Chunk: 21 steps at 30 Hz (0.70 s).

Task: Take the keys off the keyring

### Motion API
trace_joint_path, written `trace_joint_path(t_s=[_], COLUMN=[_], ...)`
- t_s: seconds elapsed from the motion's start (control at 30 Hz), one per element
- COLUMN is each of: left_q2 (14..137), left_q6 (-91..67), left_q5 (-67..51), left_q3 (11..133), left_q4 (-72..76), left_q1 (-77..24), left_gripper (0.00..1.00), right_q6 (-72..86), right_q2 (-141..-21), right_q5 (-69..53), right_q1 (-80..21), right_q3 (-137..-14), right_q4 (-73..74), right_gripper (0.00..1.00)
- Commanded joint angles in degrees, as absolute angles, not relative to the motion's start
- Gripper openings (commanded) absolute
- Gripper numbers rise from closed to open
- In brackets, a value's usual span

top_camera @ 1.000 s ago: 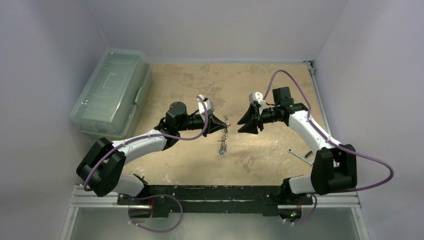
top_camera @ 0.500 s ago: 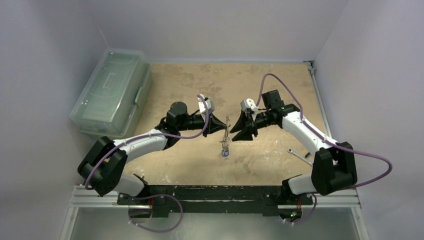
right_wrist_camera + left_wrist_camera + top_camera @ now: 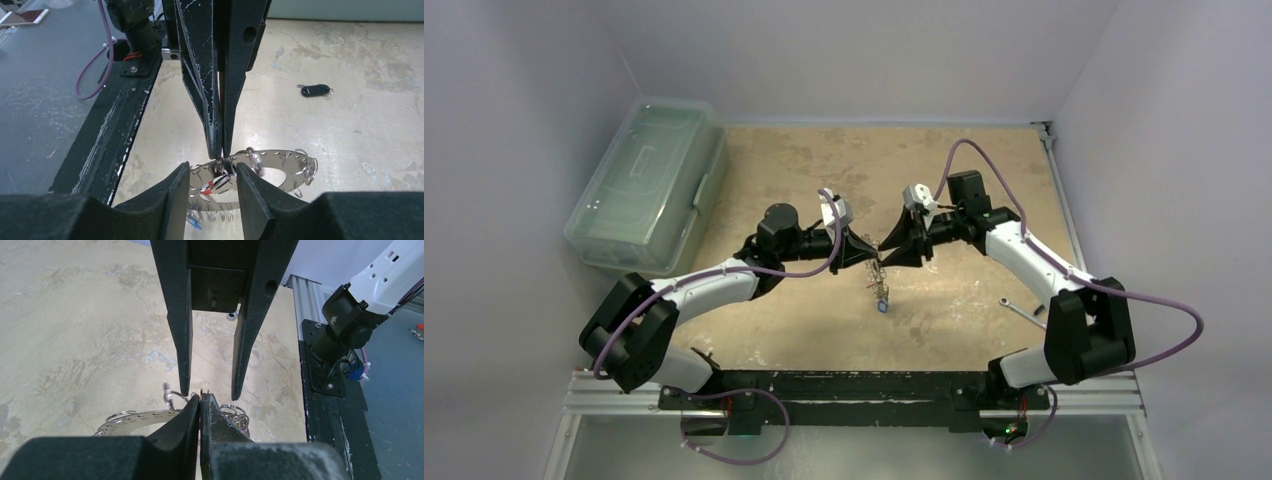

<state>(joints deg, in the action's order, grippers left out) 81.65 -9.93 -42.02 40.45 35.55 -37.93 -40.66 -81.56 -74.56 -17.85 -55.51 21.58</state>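
Note:
The keyring (image 3: pixel 280 157) is a flat silvery band with holes, hung with small split rings. It dangles on edge above the table from my left gripper (image 3: pixel 870 251), which is shut on its upper rim (image 3: pixel 201 401). Keys hang from it: a red-headed key (image 3: pixel 216 185) and a blue-headed key (image 3: pixel 194 223) below. In the top view they form a small cluster (image 3: pixel 881 298). My right gripper (image 3: pixel 214 186) is open. Its fingers (image 3: pixel 185 382) stand either side of the left gripper's tip, with the ring's rim and the red key between them, untouched.
A silver spanner (image 3: pixel 1024 312) lies on the table at the right. A clear plastic box (image 3: pixel 649 185) stands at the far left. A black key fob (image 3: pixel 316 90) lies on the tabletop beyond the ring. The black base rail (image 3: pixel 844 385) runs along the near edge.
My right gripper has swung left until its open fingers straddle the ring at the left gripper's tip. The hanging keys have shifted slightly right. The left arm has held still.

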Motion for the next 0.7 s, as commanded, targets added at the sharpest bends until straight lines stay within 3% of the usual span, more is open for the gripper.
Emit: trace_joint_path(t_s=[0.0, 0.23, 0.47, 0.6, 0.67], left_q2=[80.86, 80.6, 79.62, 79.24, 79.32], left_q6=[-11.66, -12.8, -12.54, -6.4, 3.7], left_q5=[-43.1, -42.67, -42.3, -44.61, -48.11], left_q3=[42.79, 42.77, 41.65, 41.86, 43.69], left_q4=[40.07, 40.77, 40.69, 36.96, 27.65], left_q1=[-37.71, -37.73, -37.38, -37.25, -37.19], left_gripper=[0.0, 0.0, 0.0, 0.0, 0.0], right_q6=[-38.24, -38.24, -41.44, -44.48, -45.89], right_q2=[-82.25, -82.42, -82.27, -82.03, -81.73], right_q5=[-76.06, -74.63, -71.67, -68.34, -66.31], right_q1=[-19.5, -19.95, -19.91, -19.95, -20.0], right_q3=[-56.07, -54.16, -55.06, -57.87, -59.78], right_q4=[17.7, 15.73, 19.04, 24.56, 27.75], right_gripper=[0.4, 0.31, 0.0, 0.0, 0.0])
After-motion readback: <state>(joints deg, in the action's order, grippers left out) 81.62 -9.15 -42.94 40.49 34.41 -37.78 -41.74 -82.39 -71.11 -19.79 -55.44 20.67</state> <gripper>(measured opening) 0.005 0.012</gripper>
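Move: The small part of the keyring pinched in the left fingertips lies about 1 cm left of and 1 cm below the right hand's point, level with it fore and aft; it sits at the left hand's own point. From the right hand, the curved metal band of rings centres some 2 cm ahead, 1 cm left and 3 cm lower, while the blue tag hangs roughly 3 cm back, straight below by 9 cm. The right fingers, half open beside the left fingertips, shut fully on the small keyring part the left hand still holds, pinching it from the opposite side. To get there the right hand eases about 1 cm left towards the left fingertips, then sinks roughly 1 cm as it closes. The left hand stays in place with its fingers shut. ##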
